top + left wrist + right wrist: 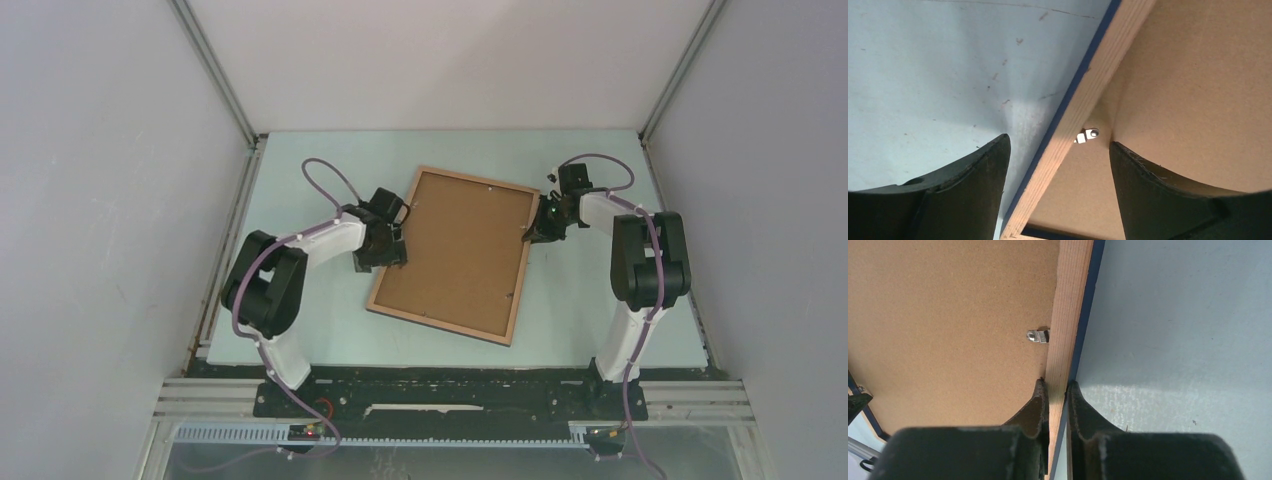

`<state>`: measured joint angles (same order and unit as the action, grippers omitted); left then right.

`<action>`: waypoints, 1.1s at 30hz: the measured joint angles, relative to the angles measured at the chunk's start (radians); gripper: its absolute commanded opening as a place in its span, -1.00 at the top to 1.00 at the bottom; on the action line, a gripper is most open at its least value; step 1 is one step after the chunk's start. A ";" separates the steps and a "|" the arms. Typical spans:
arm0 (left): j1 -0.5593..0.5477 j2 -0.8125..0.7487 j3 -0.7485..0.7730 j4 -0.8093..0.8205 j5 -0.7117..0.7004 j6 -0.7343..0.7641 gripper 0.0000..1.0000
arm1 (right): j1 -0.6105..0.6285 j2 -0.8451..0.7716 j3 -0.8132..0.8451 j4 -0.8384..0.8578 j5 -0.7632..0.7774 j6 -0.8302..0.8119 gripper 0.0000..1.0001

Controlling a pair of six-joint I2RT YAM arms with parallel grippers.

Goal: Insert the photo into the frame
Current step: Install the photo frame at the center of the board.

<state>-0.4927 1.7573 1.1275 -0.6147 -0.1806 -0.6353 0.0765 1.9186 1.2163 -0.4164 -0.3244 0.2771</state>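
The frame lies flat on the table, wood-brown side up, with a plain brown backing board filling it. The photo is hidden. My left gripper is at the frame's left rail. In the left wrist view it is open, its fingers straddling the wooden rail without touching it, close to a small metal tab. My right gripper is at the right rail. In the right wrist view it is shut on that rail, just below another tab.
The pale blue-green table top is walled by white panels on three sides. The frame's dark navy underside shows along the rail's edge. A black bar with both arm bases runs along the near edge.
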 measured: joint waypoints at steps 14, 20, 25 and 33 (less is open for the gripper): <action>-0.056 -0.077 -0.134 0.145 0.164 -0.047 -0.50 | 0.013 0.000 0.005 0.025 0.031 -0.011 0.30; -0.137 -0.104 -0.153 0.101 0.203 -0.075 -0.59 | 0.012 0.008 0.021 0.046 0.060 -0.022 0.30; -0.079 -0.070 0.017 -0.023 0.151 -0.049 -0.61 | 0.021 0.010 0.022 0.047 0.042 -0.022 0.31; 0.023 0.204 0.498 -0.104 0.067 0.022 -0.63 | 0.023 0.012 0.022 0.048 0.026 -0.021 0.31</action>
<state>-0.4698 1.9617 1.6253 -0.7189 -0.1139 -0.6132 0.0994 1.9308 1.2381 -0.3687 -0.2981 0.2558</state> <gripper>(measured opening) 0.808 0.347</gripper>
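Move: The left hand straddles the photo frame's left rail, with the frame's middle some 16 cm to its right and 2 cm ahead, barely lower. The near-left corner lies about 10 cm back and 3 cm left; a metal clip sits about 2 cm ahead and 2 cm right. From the right hand, pinching the right rail, the frame's middle is about 16 cm left and 3 cm back. Left pushes its rail back-right about 6 cm each, then lifts 7 cm and sweeps forward; right loosens its pinch. ##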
